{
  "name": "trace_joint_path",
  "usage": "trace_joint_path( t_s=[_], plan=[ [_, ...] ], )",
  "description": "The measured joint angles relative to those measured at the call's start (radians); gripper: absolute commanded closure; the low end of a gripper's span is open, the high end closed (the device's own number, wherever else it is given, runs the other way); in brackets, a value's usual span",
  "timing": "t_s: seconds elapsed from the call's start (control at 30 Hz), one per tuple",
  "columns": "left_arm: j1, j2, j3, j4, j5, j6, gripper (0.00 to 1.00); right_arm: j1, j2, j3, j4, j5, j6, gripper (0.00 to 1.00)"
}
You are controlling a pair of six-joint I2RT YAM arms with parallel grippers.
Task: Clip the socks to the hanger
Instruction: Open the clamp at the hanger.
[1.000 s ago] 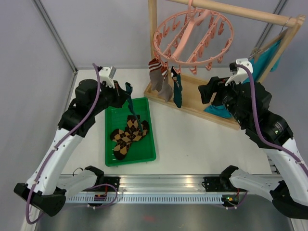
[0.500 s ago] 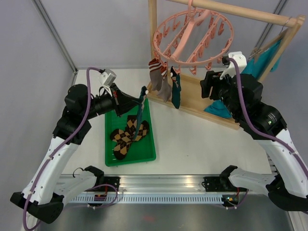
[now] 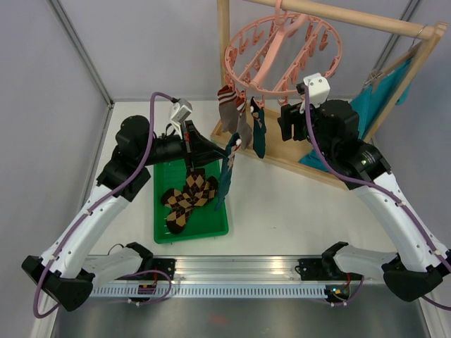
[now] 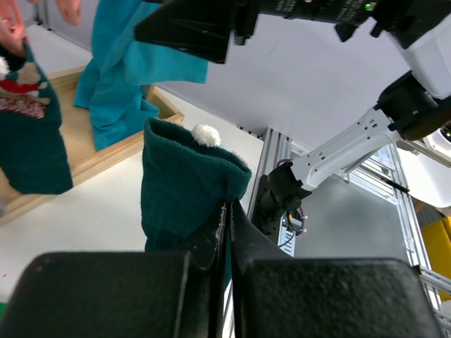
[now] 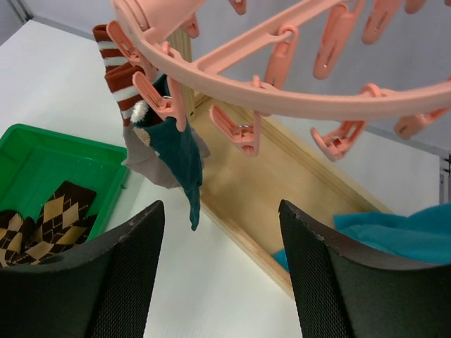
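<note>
My left gripper (image 3: 225,148) (image 4: 229,209) is shut on the cuff of a dark teal sock (image 3: 227,174) (image 4: 184,184), which hangs in the air just left of the hanger. The pink round hanger (image 3: 282,53) (image 5: 296,98) hangs from the wooden rail. Two grey-brown socks with striped cuffs (image 3: 230,107) (image 5: 116,65) and one dark teal sock (image 3: 258,135) (image 5: 180,151) are clipped to its near-left pegs. Brown-black argyle socks (image 3: 187,201) (image 5: 49,220) lie in the green tray. My right gripper (image 3: 287,123) (image 5: 220,208) is open and empty under the ring's right side.
A green tray (image 3: 211,229) (image 5: 42,148) sits left of centre. The wooden rail frame's base (image 3: 296,158) (image 5: 282,183) runs diagonally under the hanger. A bright teal cloth (image 3: 384,91) (image 5: 398,236) hangs at its right end and trails onto the base.
My left gripper has carried the teal sock rightward from over the tray to beside the hung socks. My right arm has moved left, in under the hanger ring.
</note>
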Motion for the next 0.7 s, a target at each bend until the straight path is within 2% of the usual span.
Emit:
trace_joint_path(
  t_s=[0.33,0.7],
  plan=[
    [-0.093,0.066,0.002,0.064,-0.009,-0.005,0.98,-0.001,0.059,-0.008,0.098,0.0,-0.088,0.26],
    [-0.152,0.098,0.038,0.052,-0.06,0.004,0.98,-0.057,0.124,-0.015,0.178,-0.011,-0.122,0.26]
  ],
)
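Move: The empty pink clip just right of the hung teal sock is some 8 cm ahead of the open right hand, about 3 cm to its left and a touch above. The hung teal sock's middle lies 8 cm ahead, 7 cm left and 6 cm below that hand; the next empty clip is 8 cm ahead and 3 cm right. From the left hand, which holds the other teal sock, the first clip is about 15 cm ahead, 9 cm right and 4 cm higher. The empty clip beside the hung sock is what the right hand closes in on: it reaches forward about 5 cm, fingers kept wide open, rolling slightly so its left side drops while the tips lift a little. The left hand, still pinching its teal sock, carries it some 4 cm to the right on the near side of the hung socks, slowing towards the end and turning about 5 degrees clockwise. ##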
